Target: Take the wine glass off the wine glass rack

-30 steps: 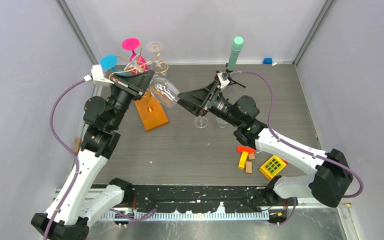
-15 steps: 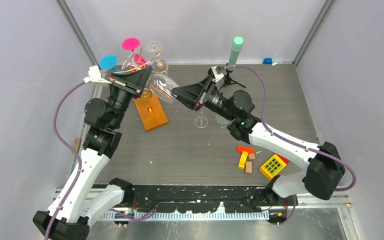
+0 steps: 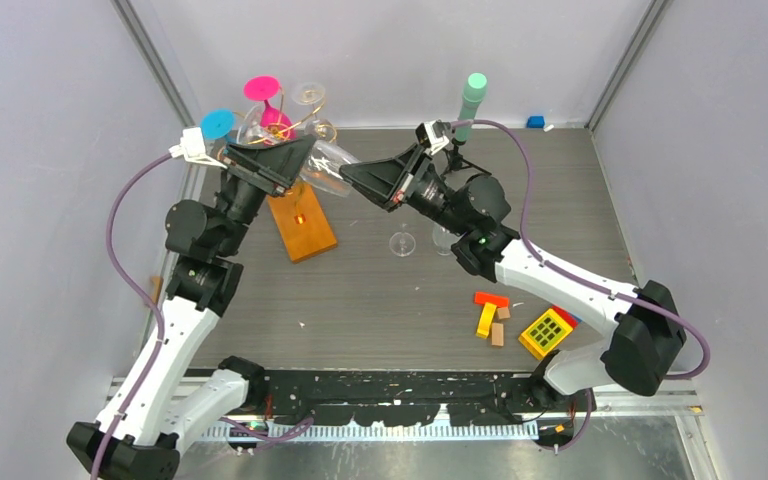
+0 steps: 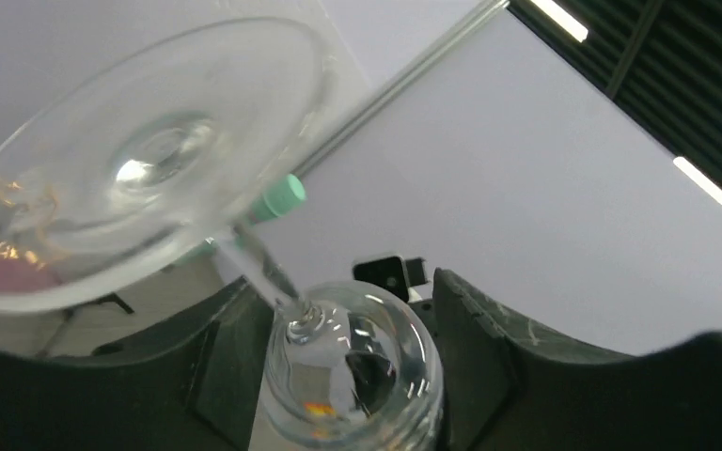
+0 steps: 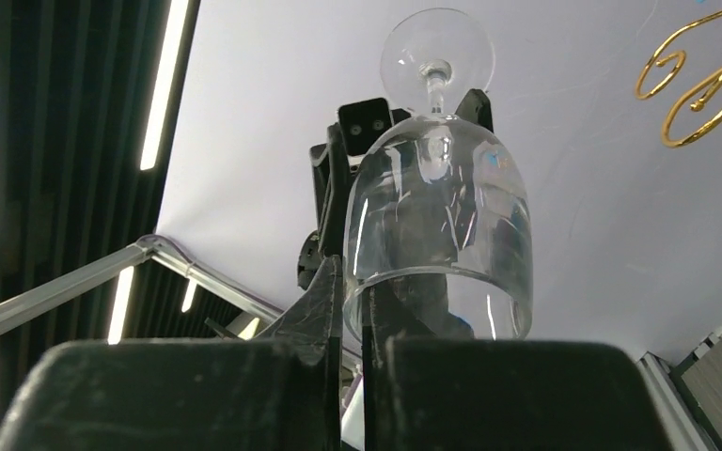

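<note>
A clear wine glass hangs tilted in the air between my two grippers, just right of the gold wire wine glass rack on its orange base. My right gripper is shut on the rim of the bowl, one finger inside and one outside, as the right wrist view shows. My left gripper stands open with its fingers either side of the stem and bowl. The glass's foot fills the upper left of the left wrist view.
On the rack hang a pink glass, a blue one and a clear one. Two clear glasses stand mid-table. A black tripod with a mint cylinder is behind. Coloured blocks and a yellow-green toy lie right.
My right gripper moved in and shut on the glass rim. The left gripper's jaws, shut on the stem before, have opened. The glass has shifted slightly back toward the rack.
</note>
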Motion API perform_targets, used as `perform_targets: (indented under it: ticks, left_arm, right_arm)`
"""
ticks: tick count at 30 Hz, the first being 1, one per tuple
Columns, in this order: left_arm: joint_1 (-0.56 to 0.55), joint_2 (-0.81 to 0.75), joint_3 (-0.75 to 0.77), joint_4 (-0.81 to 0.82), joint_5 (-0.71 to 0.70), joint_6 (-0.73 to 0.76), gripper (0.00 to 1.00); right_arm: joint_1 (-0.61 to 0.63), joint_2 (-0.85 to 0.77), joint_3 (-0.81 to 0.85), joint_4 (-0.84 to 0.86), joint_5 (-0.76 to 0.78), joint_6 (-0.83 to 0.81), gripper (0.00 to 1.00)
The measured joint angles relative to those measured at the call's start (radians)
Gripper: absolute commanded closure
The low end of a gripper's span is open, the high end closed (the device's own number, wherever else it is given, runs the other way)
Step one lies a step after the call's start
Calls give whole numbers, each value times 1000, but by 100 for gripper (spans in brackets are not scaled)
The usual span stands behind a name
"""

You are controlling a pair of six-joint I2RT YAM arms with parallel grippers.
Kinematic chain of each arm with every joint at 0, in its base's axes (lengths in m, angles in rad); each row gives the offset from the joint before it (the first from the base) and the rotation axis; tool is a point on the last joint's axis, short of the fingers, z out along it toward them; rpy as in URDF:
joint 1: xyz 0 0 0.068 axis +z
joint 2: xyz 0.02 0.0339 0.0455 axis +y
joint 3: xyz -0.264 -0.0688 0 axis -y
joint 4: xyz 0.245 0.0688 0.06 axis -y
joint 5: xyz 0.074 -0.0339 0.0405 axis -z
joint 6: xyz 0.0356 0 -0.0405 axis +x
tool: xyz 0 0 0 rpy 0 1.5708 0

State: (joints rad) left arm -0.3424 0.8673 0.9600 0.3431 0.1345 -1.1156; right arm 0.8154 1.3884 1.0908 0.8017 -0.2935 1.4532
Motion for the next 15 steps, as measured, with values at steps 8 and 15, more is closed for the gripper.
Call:
perform_targets:
  ticks: [8, 15]
  left_arm:
    - [-5, -73, -9, -88, 145, 200, 6]
    - [-13, -232, -14, -284, 244, 438, 3]
  right_arm:
    - [14, -55, 62, -243, 26, -197, 100]
    - [8, -177, 165, -636, 163, -492, 100]
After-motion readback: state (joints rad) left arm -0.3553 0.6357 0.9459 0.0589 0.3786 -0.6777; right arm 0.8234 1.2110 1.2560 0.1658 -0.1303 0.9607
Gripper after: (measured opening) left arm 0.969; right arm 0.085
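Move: The wine glass lies tilted between the hands: its stem is inside the left hand's half-open fingers, so its middle is about level with them. From the right hand, which pinches its rim, the middle is about 7 cm left, 3 cm ahead and 3 cm up. The rack stands some 6 cm ahead and 6 cm left of the left hand, below it. Beneath the right hand, 3 cm ahead, the flute stands 8 cm to the right. With the right fingers still shut on the rim, the left hand spreads its half-open fingers wide around the stem, comes free and backs off about 8 cm, sinking slightly and rolling its left side up. Late on, the right hand carries the glass 3 cm to the right, turning some 30 degrees, fingers tipping down and swinging clockwise. ##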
